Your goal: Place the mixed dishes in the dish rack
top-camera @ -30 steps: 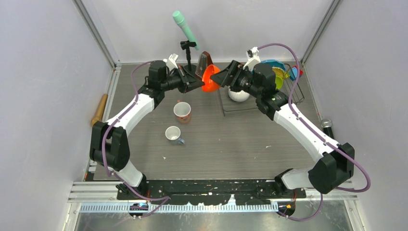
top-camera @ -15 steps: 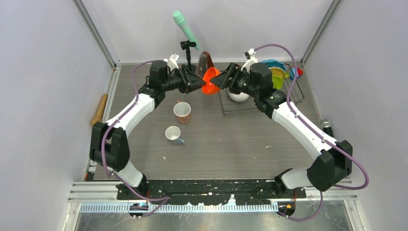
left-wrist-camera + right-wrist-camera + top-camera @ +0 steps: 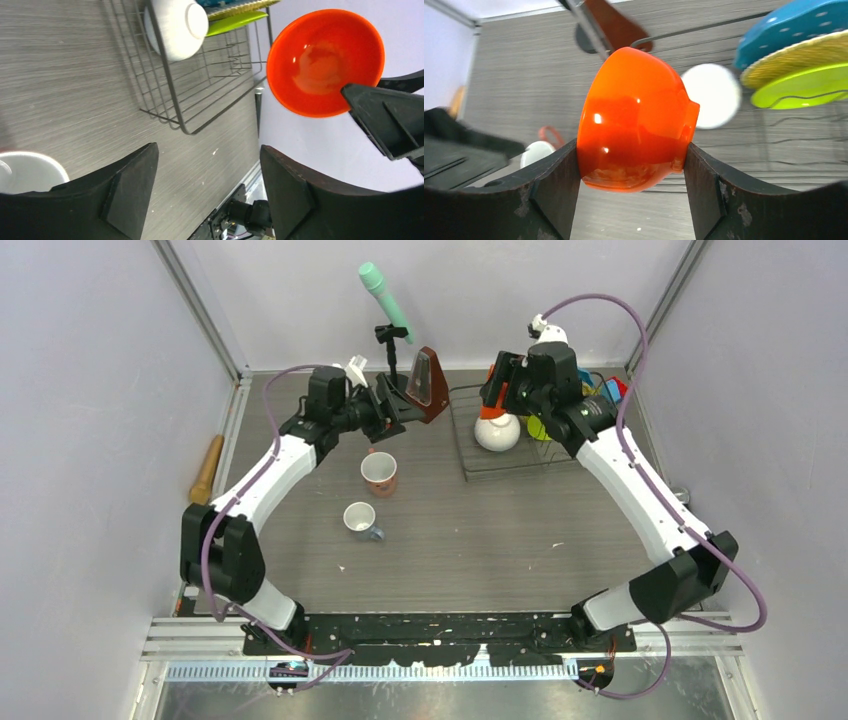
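Note:
My right gripper (image 3: pixel 630 147) is shut on the orange bowl (image 3: pixel 634 120), pinching it by its sides. In the top view that gripper (image 3: pixel 492 392) holds the bowl (image 3: pixel 489 412) just above the white bowl (image 3: pixel 497 432), which lies in the dish rack (image 3: pixel 470 465). The teal dotted plate (image 3: pixel 794 27) and the lime-green plate (image 3: pixel 806 85) stand in the rack's prongs. My left gripper (image 3: pixel 398 406) is open and empty, left of the rack by the metronome. Its own view shows the orange bowl (image 3: pixel 325 60) held apart from it. A pinkish mug (image 3: pixel 379 472) and a small mug with a blue handle (image 3: pixel 360 519) stand on the table.
A brown pyramid metronome (image 3: pixel 428 380) stands between the two grippers, with a teal microphone on a stand (image 3: pixel 385 300) behind it. A yellow scalloped plate (image 3: pixel 794 57) sits between the teal and green ones. A wooden roller (image 3: pixel 207 468) lies off the table's left edge.
My left gripper let go of the orange bowl, opened and moved only slightly left. The right gripper now has the bowl and has carried it right, over the rack.

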Robot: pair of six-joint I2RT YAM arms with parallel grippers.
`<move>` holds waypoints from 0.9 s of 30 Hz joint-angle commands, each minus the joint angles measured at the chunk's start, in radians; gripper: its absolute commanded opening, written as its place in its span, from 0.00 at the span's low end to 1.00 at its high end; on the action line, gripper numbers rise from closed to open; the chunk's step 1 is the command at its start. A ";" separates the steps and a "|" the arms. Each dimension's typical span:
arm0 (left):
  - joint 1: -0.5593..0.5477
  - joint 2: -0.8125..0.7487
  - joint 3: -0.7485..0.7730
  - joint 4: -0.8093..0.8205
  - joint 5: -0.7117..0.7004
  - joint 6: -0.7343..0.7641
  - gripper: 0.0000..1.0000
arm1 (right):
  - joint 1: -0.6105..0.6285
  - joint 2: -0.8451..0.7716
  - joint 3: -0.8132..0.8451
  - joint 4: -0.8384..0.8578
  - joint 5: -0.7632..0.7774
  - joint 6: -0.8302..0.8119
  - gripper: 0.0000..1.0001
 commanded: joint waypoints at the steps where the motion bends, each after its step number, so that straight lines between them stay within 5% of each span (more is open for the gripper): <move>1: 0.008 -0.094 0.087 -0.235 -0.171 0.170 0.81 | 0.007 0.104 0.168 -0.244 0.198 -0.156 0.23; 6: 0.021 -0.160 0.087 -0.367 -0.354 0.274 0.99 | 0.034 0.286 0.340 -0.445 0.255 -0.202 0.23; 19: 0.090 -0.240 -0.062 -0.403 -0.415 0.366 1.00 | 0.090 0.544 0.528 -0.604 0.426 -0.267 0.23; 27: 0.095 -0.235 -0.069 -0.415 -0.402 0.399 1.00 | 0.110 0.622 0.492 -0.630 0.448 -0.262 0.26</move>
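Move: The right hand already holds the orange bowl above the dish rack; its spot lies about 18 cm below, some 2 cm ahead and 3 cm right. The white bowl sits about 8 cm ahead, 3 cm right and 18 cm down, the green plate 12 cm ahead, 17 cm right and 17 cm down. From the left hand the red-handled mug lies 8 cm left, 1 cm ahead, the grey mug 12 cm left, 9 cm back, both 15 cm below. Keeping its pinch on the orange bowl, the right hand lowers it about 15 cm into the rack on the near side of the white bowl, easing slightly forward and right early on, while the wrist rolls left side down and tips the fingers steeply downward. The empty left hand swings some 12 cm left towards the red-handled mug, then sinks and draws back a little, turning fingers down and opening fully. ##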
